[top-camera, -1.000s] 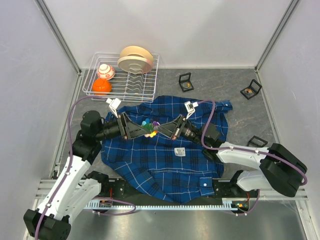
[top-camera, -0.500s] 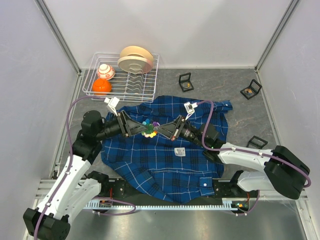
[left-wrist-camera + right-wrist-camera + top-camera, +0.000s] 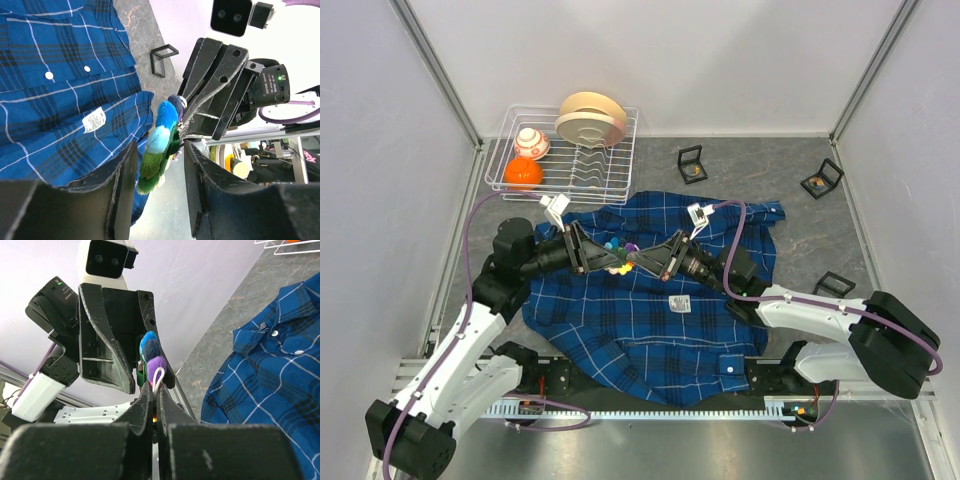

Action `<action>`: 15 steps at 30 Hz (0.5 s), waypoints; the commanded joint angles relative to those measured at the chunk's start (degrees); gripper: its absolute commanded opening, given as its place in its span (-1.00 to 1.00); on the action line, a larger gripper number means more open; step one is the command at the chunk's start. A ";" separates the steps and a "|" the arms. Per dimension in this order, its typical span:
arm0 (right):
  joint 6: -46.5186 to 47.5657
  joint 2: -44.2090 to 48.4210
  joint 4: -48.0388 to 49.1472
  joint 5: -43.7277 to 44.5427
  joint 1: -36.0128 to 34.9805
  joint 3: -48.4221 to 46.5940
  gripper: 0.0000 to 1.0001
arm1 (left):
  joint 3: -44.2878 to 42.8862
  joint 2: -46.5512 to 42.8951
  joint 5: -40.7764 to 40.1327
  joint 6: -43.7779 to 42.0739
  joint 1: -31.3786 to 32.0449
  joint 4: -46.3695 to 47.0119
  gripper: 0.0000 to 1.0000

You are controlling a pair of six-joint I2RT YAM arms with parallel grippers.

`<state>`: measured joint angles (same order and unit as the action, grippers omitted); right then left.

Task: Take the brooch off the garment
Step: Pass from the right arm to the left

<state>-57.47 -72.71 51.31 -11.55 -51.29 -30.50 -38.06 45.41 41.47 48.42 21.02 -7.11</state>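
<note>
The garment (image 3: 650, 320), a dark-blue plaid shirt with white buttons, lies spread on the grey table (image 3: 760, 165). Above its upper middle hangs the brooch (image 3: 620, 256), a cluster of green, blue and purple pom-poms. My right gripper (image 3: 638, 262) reaches in from the right and is shut on the brooch's white loop (image 3: 159, 376). My left gripper (image 3: 160, 150) comes from the left, open, with one finger on each side of the brooch (image 3: 162, 145) and a gap showing on both sides. The shirt (image 3: 60, 100) lies below, and the collar end (image 3: 280, 370) shows in the right wrist view.
A white wire dish rack (image 3: 563, 172) at the back left holds beige plates (image 3: 590, 118), an orange bowl (image 3: 523, 172) and a white-and-orange bowl (image 3: 531, 143). Small black frames stand on the table: one (image 3: 692, 165) at the back, one (image 3: 822, 180) at the back right, one (image 3: 835, 283) at the right.
My left gripper has slid right so its fingers now straddle the brooch, and its jaws have narrowed. The right gripper keeps its hold and has barely moved.
</note>
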 commanded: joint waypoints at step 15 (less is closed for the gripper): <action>2.19 2.57 -0.94 -2.85 0.39 -2.63 -0.89 | 0.89 -0.85 0.27 0.62 0.34 2.54 -0.92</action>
<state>-56.69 -71.90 49.10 -10.70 -51.48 -30.50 -38.02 45.78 41.06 48.80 21.28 -6.83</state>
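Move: The brooch hangs from the right gripper's shut fingertips, already between the left hand's half-open fingers, its middle some 1 cm ahead and 1 cm to the right of the left hand point, at its height. From the right hand point it lies about 3 cm left and 1 cm ahead, level with it. The garment's white label is roughly 15 cm right of the left hand, 12 cm back and 20 cm below. Staying in place, the left hand closes its half-open fingers and pinches the brooch, which the right keeps holding. ##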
